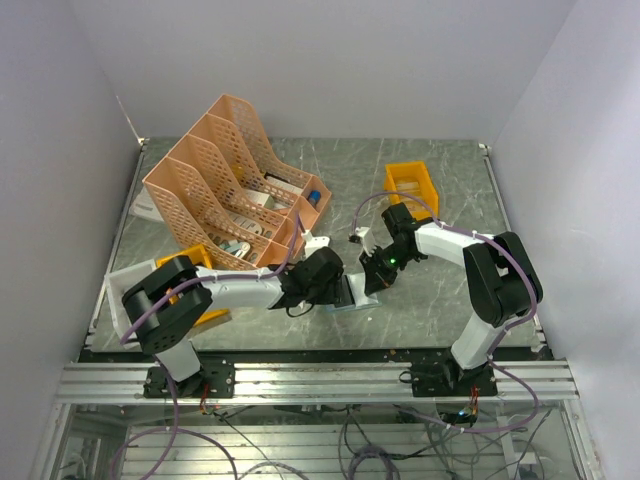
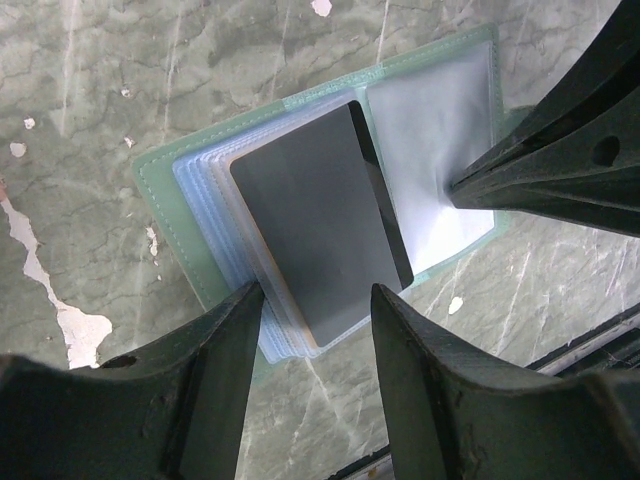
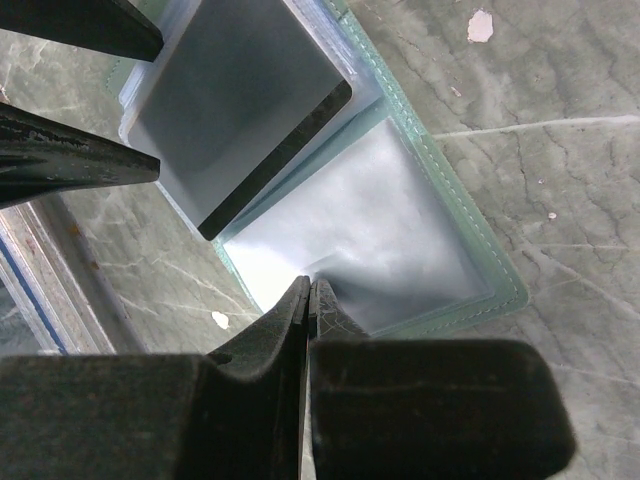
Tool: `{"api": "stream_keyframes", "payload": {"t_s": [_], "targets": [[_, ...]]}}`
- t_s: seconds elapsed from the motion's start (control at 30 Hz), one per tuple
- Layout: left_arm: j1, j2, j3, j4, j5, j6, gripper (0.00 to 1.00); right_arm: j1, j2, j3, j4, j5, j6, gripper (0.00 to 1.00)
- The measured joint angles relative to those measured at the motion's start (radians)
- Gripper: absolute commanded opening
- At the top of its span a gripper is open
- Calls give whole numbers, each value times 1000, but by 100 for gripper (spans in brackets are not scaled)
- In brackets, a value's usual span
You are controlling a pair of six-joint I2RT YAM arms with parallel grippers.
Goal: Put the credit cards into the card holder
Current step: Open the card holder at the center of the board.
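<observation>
The card holder [image 2: 160, 200] lies open on the marble table, a grey-green wallet with clear inner sleeves; it also shows in the top view [image 1: 352, 297]. A grey credit card [image 2: 320, 235] with a dark edge stripe lies on the sleeve stack of its left half. My left gripper [image 2: 316, 300] is open, its fingers either side of the card's near end, not touching it. My right gripper [image 3: 310, 285] is shut, its tips pressed on the clear sleeve of the holder's other half [image 3: 470, 240], which puckers there. The card [image 3: 240, 110] shows in the right wrist view too.
A peach lattice file rack [image 1: 230, 190] stands at the back left. An orange bin [image 1: 412, 185] sits behind the right arm, another [image 1: 195, 300] by the left arm beside a white tray [image 1: 120, 290]. The table's front edge [image 2: 600, 330] runs close to the holder.
</observation>
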Motion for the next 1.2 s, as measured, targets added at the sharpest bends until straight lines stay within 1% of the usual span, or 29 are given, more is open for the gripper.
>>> {"api": "stream_keyframes", "payload": {"t_s": [0.2,0.4,0.77,0.97,1.2], "targets": [[0,5,36,-56,-8,1,61,0,0,1,-1,0,0,0],[-2,35,54,-53,0,1,61,0,1,2,-2,3,0,0],[-1,48,56,36,65,-1,60,-1,0,7,-6,6,0,1],[-2,50,59,119,116,-11,60,-9,0,8,-6,3,0,2],[-3,56,70,217,159,-31,60,-45,-11,8,-5,2,0,4]]}}
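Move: The left gripper's open fingers straddle the left edge of the card holder's stacked sleeves; the middle of the stack is about 3 cm ahead, 2 cm to the right and 2 cm below. The clear right-hand pocket lies some 4 cm ahead and 8 cm right, and the green left margin about 3 cm ahead and 3 cm left. From the shut right gripper, resting at the clear pocket, the sleeves lie roughly 6 cm left and 2 cm ahead. Keep the left gripper half open against the left edge of the sleeves, then sweep it about 6.5 cm right towards the right gripper while rising some 4.5 cm, rolling about 15 degrees so its left side dips, to lift and turn the leaves. Hold the shut right fingertips still over the right-hand pocket, letting them shift about 1.5 cm right and forward only at the end. ##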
